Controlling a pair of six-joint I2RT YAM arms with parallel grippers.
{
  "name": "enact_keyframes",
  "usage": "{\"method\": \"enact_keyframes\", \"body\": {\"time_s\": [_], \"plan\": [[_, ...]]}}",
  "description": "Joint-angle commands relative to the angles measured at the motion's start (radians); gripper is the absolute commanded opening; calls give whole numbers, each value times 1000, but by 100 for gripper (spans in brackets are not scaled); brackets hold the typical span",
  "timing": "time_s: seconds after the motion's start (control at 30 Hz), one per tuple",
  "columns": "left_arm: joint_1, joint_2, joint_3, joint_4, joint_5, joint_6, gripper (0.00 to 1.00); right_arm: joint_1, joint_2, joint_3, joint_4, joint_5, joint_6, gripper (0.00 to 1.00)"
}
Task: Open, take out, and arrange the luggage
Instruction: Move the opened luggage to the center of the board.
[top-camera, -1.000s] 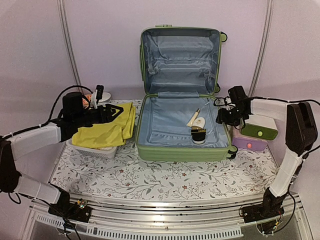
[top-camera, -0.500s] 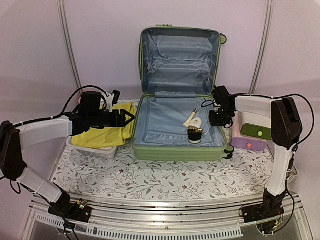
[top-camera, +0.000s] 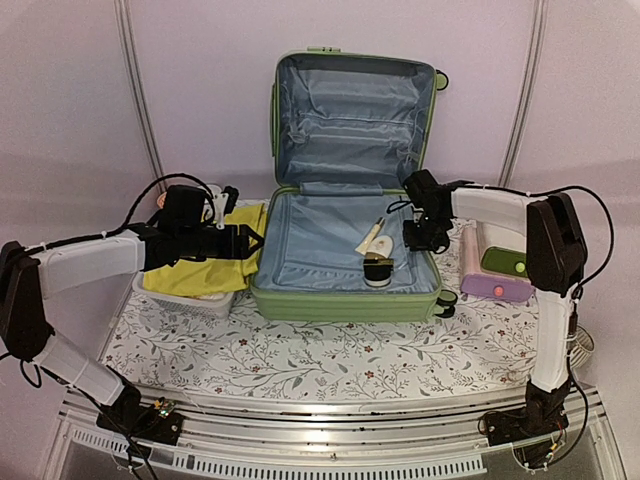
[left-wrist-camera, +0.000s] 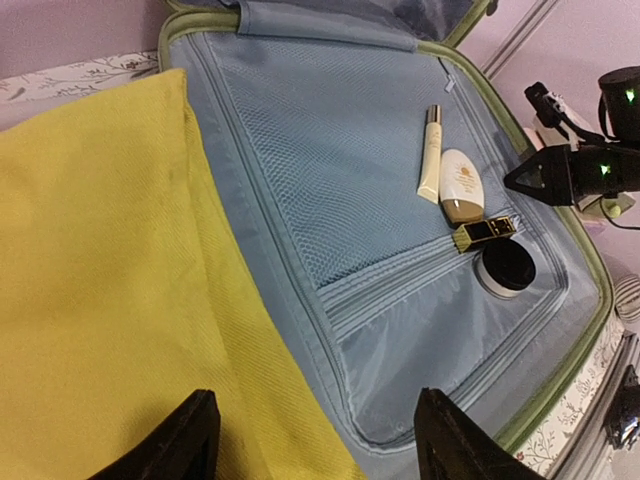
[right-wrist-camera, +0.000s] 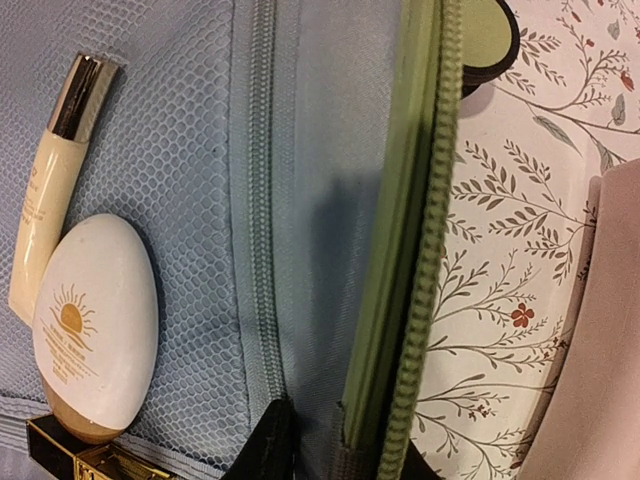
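The luggage (top-camera: 340, 305) lies open on the table, its lid (top-camera: 345, 110) standing upright at the back and its grey-blue lining showing. Inside lie a cream tube (left-wrist-camera: 430, 155), a white sunscreen bottle (left-wrist-camera: 461, 187), a gold-black stick (left-wrist-camera: 484, 232) and a black jar (left-wrist-camera: 505, 268). My right gripper (top-camera: 420, 238) is shut on the luggage's right wall (right-wrist-camera: 405, 230), one finger inside and one outside (right-wrist-camera: 335, 450). My left gripper (top-camera: 250, 243) hangs open (left-wrist-camera: 315, 440) over the luggage's left edge and a yellow cloth (left-wrist-camera: 100, 280), holding nothing.
The yellow cloth (top-camera: 215, 262) is draped over a white basket (top-camera: 190, 298) left of the luggage. A small white, green and purple box (top-camera: 495, 275) stands to its right. A black wheel (right-wrist-camera: 490, 40) shows at the luggage's corner. The tablecloth is floral.
My right gripper closed on the luggage's right wall and the luggage slid left, towards the basket. My left gripper moved right to the luggage's left edge and stayed open.
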Motion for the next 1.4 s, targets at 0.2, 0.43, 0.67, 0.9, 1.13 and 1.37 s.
{"method": "enact_keyframes", "body": {"time_s": [0.2, 0.43, 0.67, 0.9, 1.13, 1.37], "plan": [[-9, 18, -8, -21, -100, 28, 69, 175, 75, 78, 297, -280, 20, 24], [78, 29, -32, -26, -88, 0, 70, 208, 88, 105, 305, -299, 28, 25], [93, -43, -53, 1, -28, 2, 71, 210, 26, 59, 286, -240, 24, 27], [86, -128, -35, 6, 4, 21, 74, 190, -136, -63, 287, -157, 2, 56], [80, -199, -12, 0, 26, 26, 74, 136, -309, -144, 234, -110, -28, 64], [65, -252, -40, 28, 59, 14, 74, 135, -573, -339, 256, -59, -32, 65]]}}
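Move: The pads of my right hand are shut on the opened luggage's right rim; the board's centre lies roughly 21 cm to its left and 8 cm back, some 10 cm lower. From that hand, the oval bottle is about 10 cm left and level, the black-lidded jar 10 cm left and 5 cm back, and the pink box 15 cm right and 3 cm back. From my left hand, the luggage's middle is about 21 cm right, 5 cm ahead and 12 cm below. Keeping my right hand's grip on the luggage's right rim, I drag it left about 7 cm towards the board's centre, then open the fingers and let go, rising some 14 cm and drawing back with the fingertips tipping up. My open left hand shifts left about 5 cm as the luggage comes, dipping slightly, then climbs well clear. ##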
